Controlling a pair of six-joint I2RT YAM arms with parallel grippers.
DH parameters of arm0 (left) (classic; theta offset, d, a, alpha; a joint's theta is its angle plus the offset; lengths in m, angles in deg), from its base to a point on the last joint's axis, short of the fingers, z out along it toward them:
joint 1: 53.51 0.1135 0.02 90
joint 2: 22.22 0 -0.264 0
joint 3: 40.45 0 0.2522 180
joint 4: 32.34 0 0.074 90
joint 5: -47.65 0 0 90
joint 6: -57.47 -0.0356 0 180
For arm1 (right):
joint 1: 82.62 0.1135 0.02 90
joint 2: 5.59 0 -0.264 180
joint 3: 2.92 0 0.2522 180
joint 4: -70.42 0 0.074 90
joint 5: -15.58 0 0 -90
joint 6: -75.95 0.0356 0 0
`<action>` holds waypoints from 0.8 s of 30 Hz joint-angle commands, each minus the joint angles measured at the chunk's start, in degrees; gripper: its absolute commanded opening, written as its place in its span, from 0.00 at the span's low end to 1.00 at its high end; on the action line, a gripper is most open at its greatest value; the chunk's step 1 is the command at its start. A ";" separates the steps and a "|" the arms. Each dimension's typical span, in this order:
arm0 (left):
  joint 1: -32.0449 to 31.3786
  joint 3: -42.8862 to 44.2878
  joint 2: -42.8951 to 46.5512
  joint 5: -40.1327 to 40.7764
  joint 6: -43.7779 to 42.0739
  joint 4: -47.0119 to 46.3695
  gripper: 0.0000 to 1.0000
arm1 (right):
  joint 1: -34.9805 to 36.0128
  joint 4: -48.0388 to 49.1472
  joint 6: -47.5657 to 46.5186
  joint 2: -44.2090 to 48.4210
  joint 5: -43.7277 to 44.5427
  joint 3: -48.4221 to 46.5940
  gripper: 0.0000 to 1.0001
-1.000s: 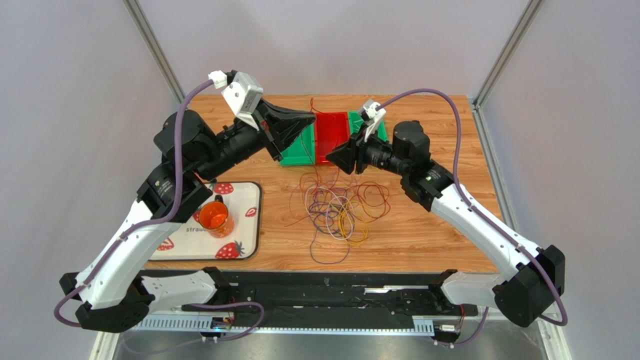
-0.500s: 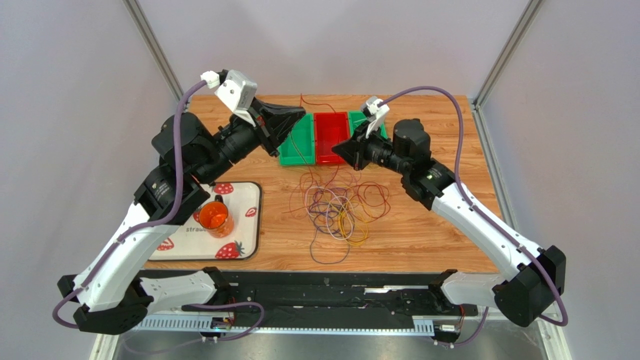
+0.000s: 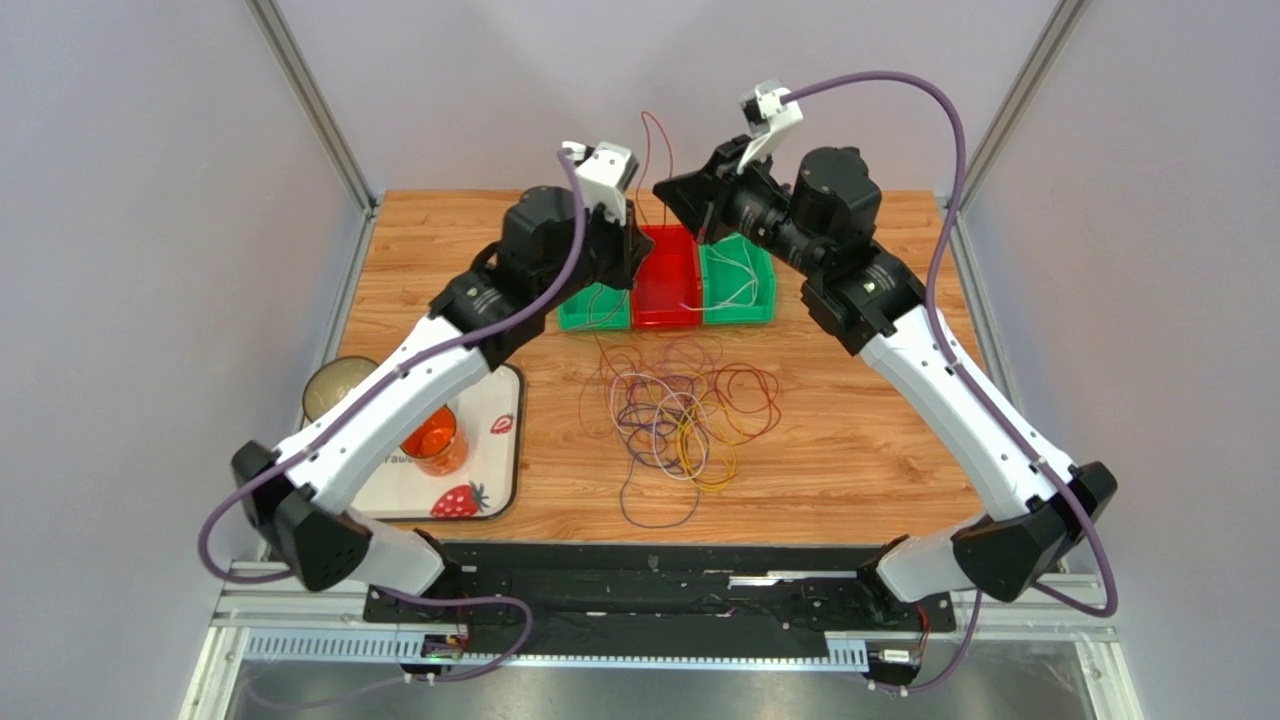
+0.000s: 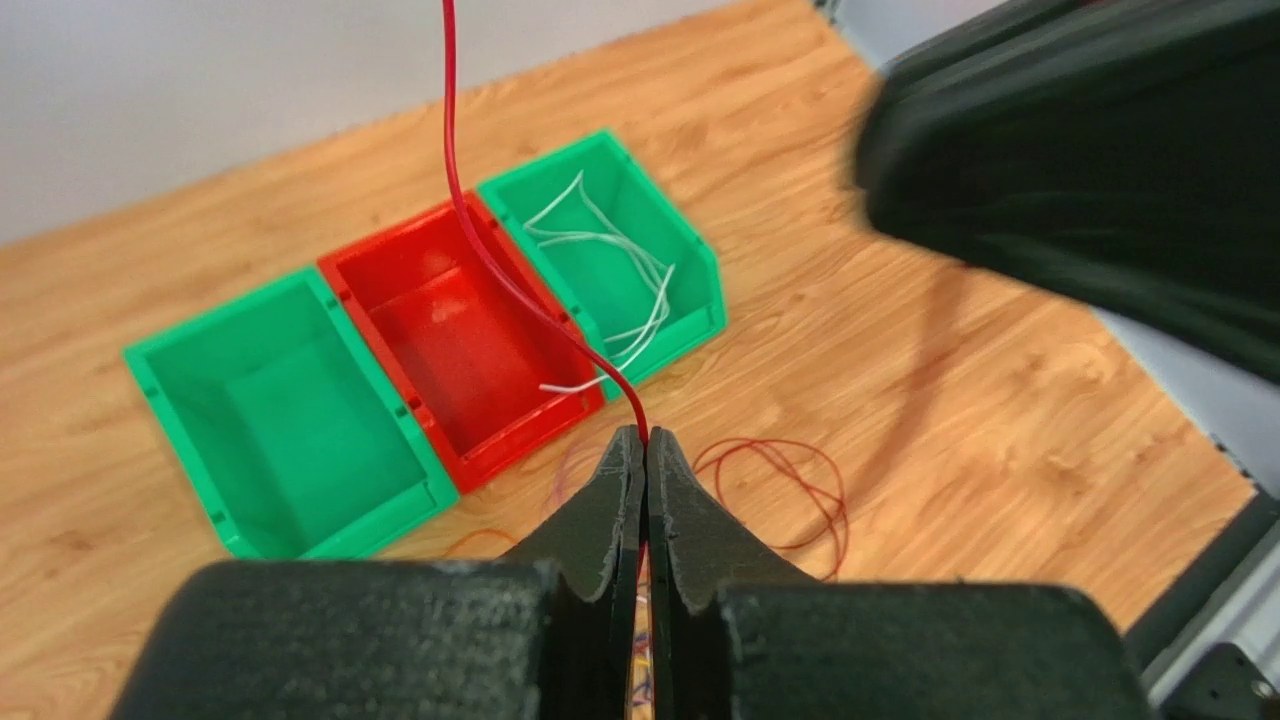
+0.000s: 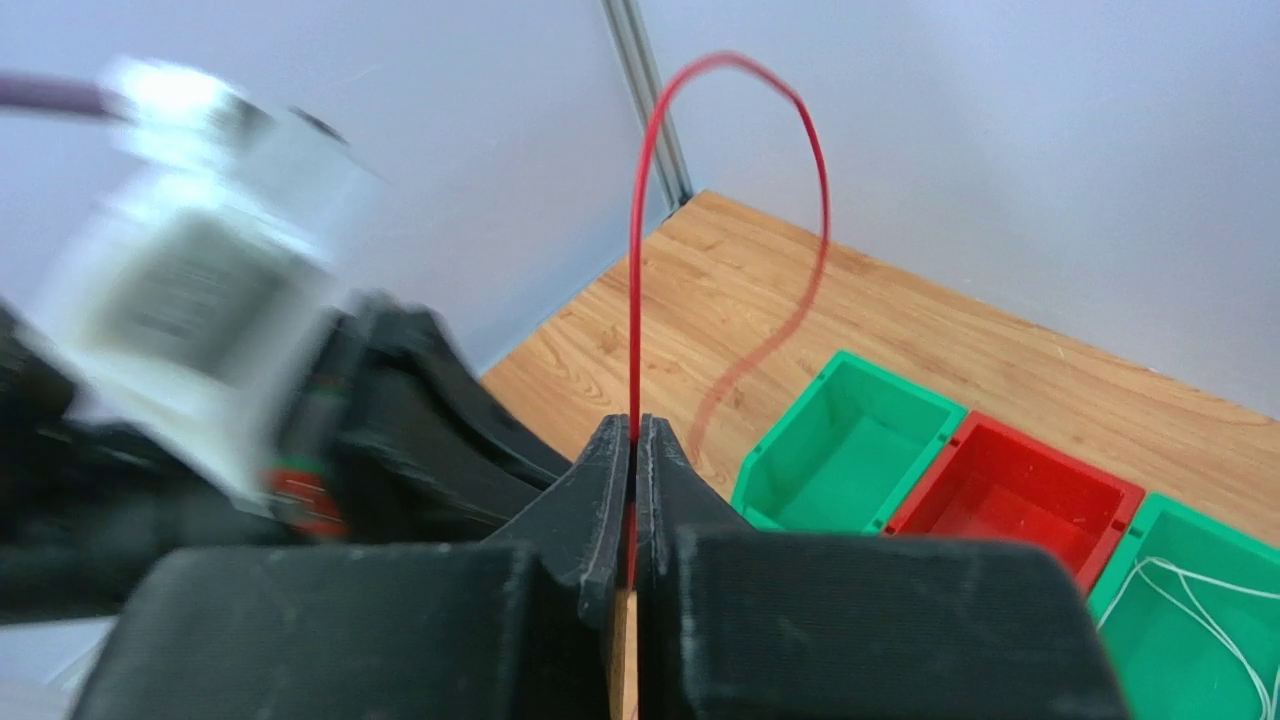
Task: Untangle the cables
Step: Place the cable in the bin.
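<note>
A tangle of thin cables (image 3: 676, 413) in purple, yellow, white and red-orange lies on the wooden table in front of the bins. One red cable (image 3: 646, 138) is lifted out of it and arcs between both grippers above the bins. My left gripper (image 4: 646, 438) is shut on the red cable (image 4: 496, 255), which runs up past the red bin (image 4: 451, 323). My right gripper (image 5: 633, 429) is shut on the same red cable (image 5: 639, 225), which loops overhead. In the top view the left gripper (image 3: 630, 273) hangs over the bins and the right gripper (image 3: 666, 188) is raised beside it.
Three bins stand in a row at the back: green (image 3: 591, 312), red (image 3: 663, 293) and green (image 3: 739, 285); the right one (image 4: 609, 255) holds white wires. A strawberry tray (image 3: 496, 450) with an orange cup (image 3: 428, 435) and a round tin (image 3: 337, 386) sit at the left.
The right arm rose, the left arm came down, and both moved toward the back. The left gripper swung right over the bins, the right gripper shut on the red cable, and that cable now arcs high between them.
</note>
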 commanded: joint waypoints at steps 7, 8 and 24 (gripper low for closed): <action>6.36 6.73 -8.59 -11.07 6.35 1.74 0.92 | -1.63 -6.59 2.53 -9.63 6.37 -13.49 0.00; 6.36 6.90 -8.15 -10.37 6.17 3.15 0.93 | -2.50 -6.94 2.71 -10.77 6.73 -14.37 0.00; 6.45 -15.50 28.91 5.46 11.61 30.40 0.95 | -9.45 -7.12 6.05 -20.98 2.60 -26.42 0.00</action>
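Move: Both hands hold the red cable high up. The red bin, apparently its destination, lies about 21 cm ahead of the right hand, 1 cm to its left and roughly 40 cm below. From the same hand, the right green bin is 21 cm ahead and 13 cm right, the left green bin 21 cm ahead and 11 cm left, the cable pile 2 cm back and 3 cm right. From the left hand, the red bin is some 22 cm ahead, 2 cm right and 34 cm below. The left fingers let go of the red cable, opening wide as that hand reaches forward and down about 8 cm; it then draws back and left, rising a little, away from the bins. The right hand keeps its pinch and carries the cable about 12 cm forward towards the red bin, easing right and turning some 15 degrees clockwise. ##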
